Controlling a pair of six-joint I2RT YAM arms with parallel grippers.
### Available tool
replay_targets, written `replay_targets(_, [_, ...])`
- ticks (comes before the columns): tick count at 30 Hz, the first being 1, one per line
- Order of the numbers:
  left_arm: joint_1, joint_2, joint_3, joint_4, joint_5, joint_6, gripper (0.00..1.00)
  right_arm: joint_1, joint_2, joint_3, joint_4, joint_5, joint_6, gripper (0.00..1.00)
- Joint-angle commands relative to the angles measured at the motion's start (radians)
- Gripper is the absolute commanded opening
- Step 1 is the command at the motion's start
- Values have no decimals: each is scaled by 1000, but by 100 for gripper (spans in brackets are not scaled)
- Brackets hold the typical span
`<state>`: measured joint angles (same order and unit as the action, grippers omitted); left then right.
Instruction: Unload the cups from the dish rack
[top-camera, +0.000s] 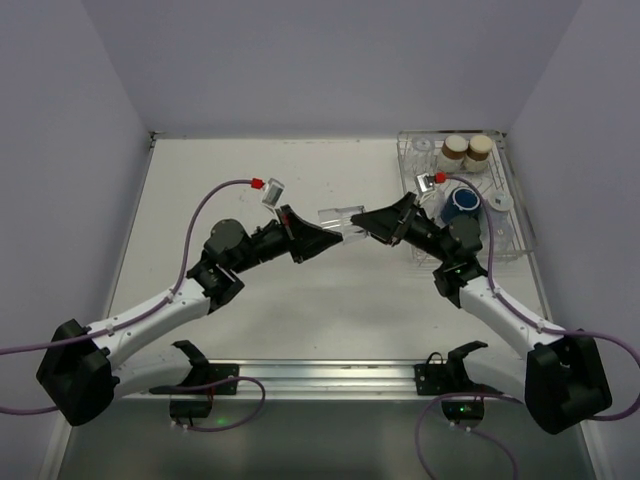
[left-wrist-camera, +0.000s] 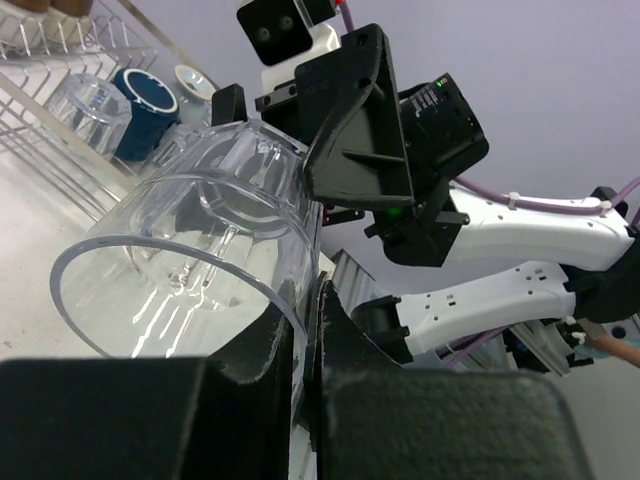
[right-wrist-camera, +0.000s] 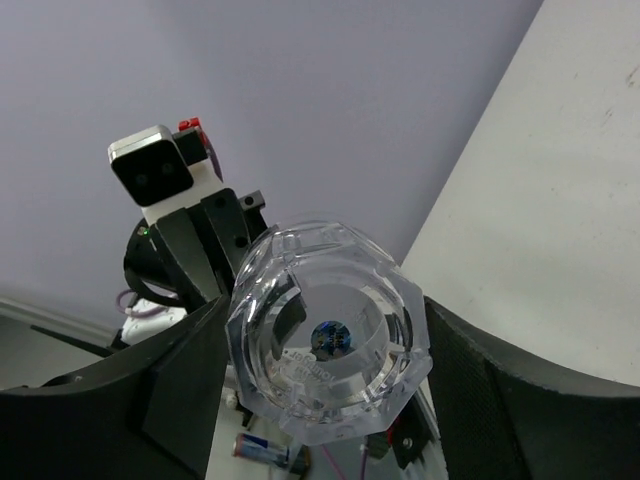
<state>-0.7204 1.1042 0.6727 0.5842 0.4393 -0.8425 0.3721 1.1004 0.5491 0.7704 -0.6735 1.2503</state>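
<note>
A clear glass tumbler (top-camera: 340, 216) hangs on its side above the table's middle, held from both ends. My left gripper (top-camera: 321, 240) is shut on its rim, one finger inside the mouth and one outside (left-wrist-camera: 308, 292). My right gripper (top-camera: 368, 226) is shut on the tumbler's faceted base (right-wrist-camera: 330, 345), a finger on each side. The silver wire dish rack (top-camera: 506, 236) stands at the far right. It holds a dark blue mug (top-camera: 462, 204), two cream cups with brown bands (top-camera: 468, 150) and another clear tumbler (left-wrist-camera: 88, 106).
A metal rail (top-camera: 330, 376) with both arm bases runs along the near edge. Purple-grey walls close in the table at the back and both sides. Cables loop from each wrist. A white upturned cup (top-camera: 497, 203) sits in the rack beside the mug.
</note>
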Motion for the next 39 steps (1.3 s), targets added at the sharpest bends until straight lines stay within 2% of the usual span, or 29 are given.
replay_targets(1, [-4,-32,34,-38,-157,129,0,21,27,-23,57,-40,8,78])
replay_targets(2, [-2,-35,71,-140,-239,153,0,21,21,-17,23,-35,-11,89])
replay_targets(3, [-2,-32,96,-197,-278,199,0,21,13,-11,-85,-29,-72,98])
replay_targets(6, [-2,34,238,-516,-495,262,0,21,-42,11,-282,43,-191,99])
replay_targets(7, [1,55,299,-666,-540,279,0,21,-60,17,-330,101,-219,99])
replay_targets(9, [6,100,332,-751,-622,319,0,21,-111,25,-490,167,-314,99])
replay_targets(11, [24,127,369,-855,-687,344,0,21,-140,23,-555,250,-366,99])
replay_targets(16, [147,262,502,-1101,-691,428,0,21,-206,54,-762,337,-515,99])
replay_targets(18, [212,316,534,-1156,-673,474,0,21,-221,57,-822,357,-554,99])
replay_targets(24, [399,499,616,-1270,-576,562,0,21,-264,22,-835,384,-609,99])
replay_targets(27, [429,572,625,-1281,-528,565,0,21,-264,22,-844,394,-631,99])
replay_targets(33, [455,641,623,-1297,-568,571,0,22,-283,9,-846,411,-644,99])
replay_targets(36, [463,657,628,-1298,-574,574,13,22,-295,2,-841,425,-650,99])
replay_targets(37, [463,658,631,-1299,-574,573,28,21,-294,2,-842,431,-652,99])
replay_targets(39, [463,646,636,-1298,-579,573,45,22,-289,0,-842,446,-654,99])
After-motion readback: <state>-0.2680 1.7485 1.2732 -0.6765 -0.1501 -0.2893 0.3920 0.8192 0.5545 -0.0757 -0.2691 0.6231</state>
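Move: Between the two hands the clear cup lies on its side, its middle about 4 cm ahead and 2 cm to the right of the left hand, which already pinches the rim, and some 3 cm left of the right hand, which still grips the base. The bare table where the left hand takes it lies roughly 16 cm ahead, 26 cm left and 31 cm below. From the right hand the blue cup in the rack is about 22 cm ahead, 26 cm right and 25 cm down; a second clear cup stands about 8 cm left of the blue one, level with it. Carrying the clear cup off by its rim, the left hand first swings forward, then sweeps left and down, about 24 cm each way and 16 cm forward overall, turning nearly 90 degrees until its fingers point steeply down, then opens partway. The right hand opens at the start to free the base, sinks about 11 cm and draws some 7 cm right, away from the cup, its fingers tipping down. ##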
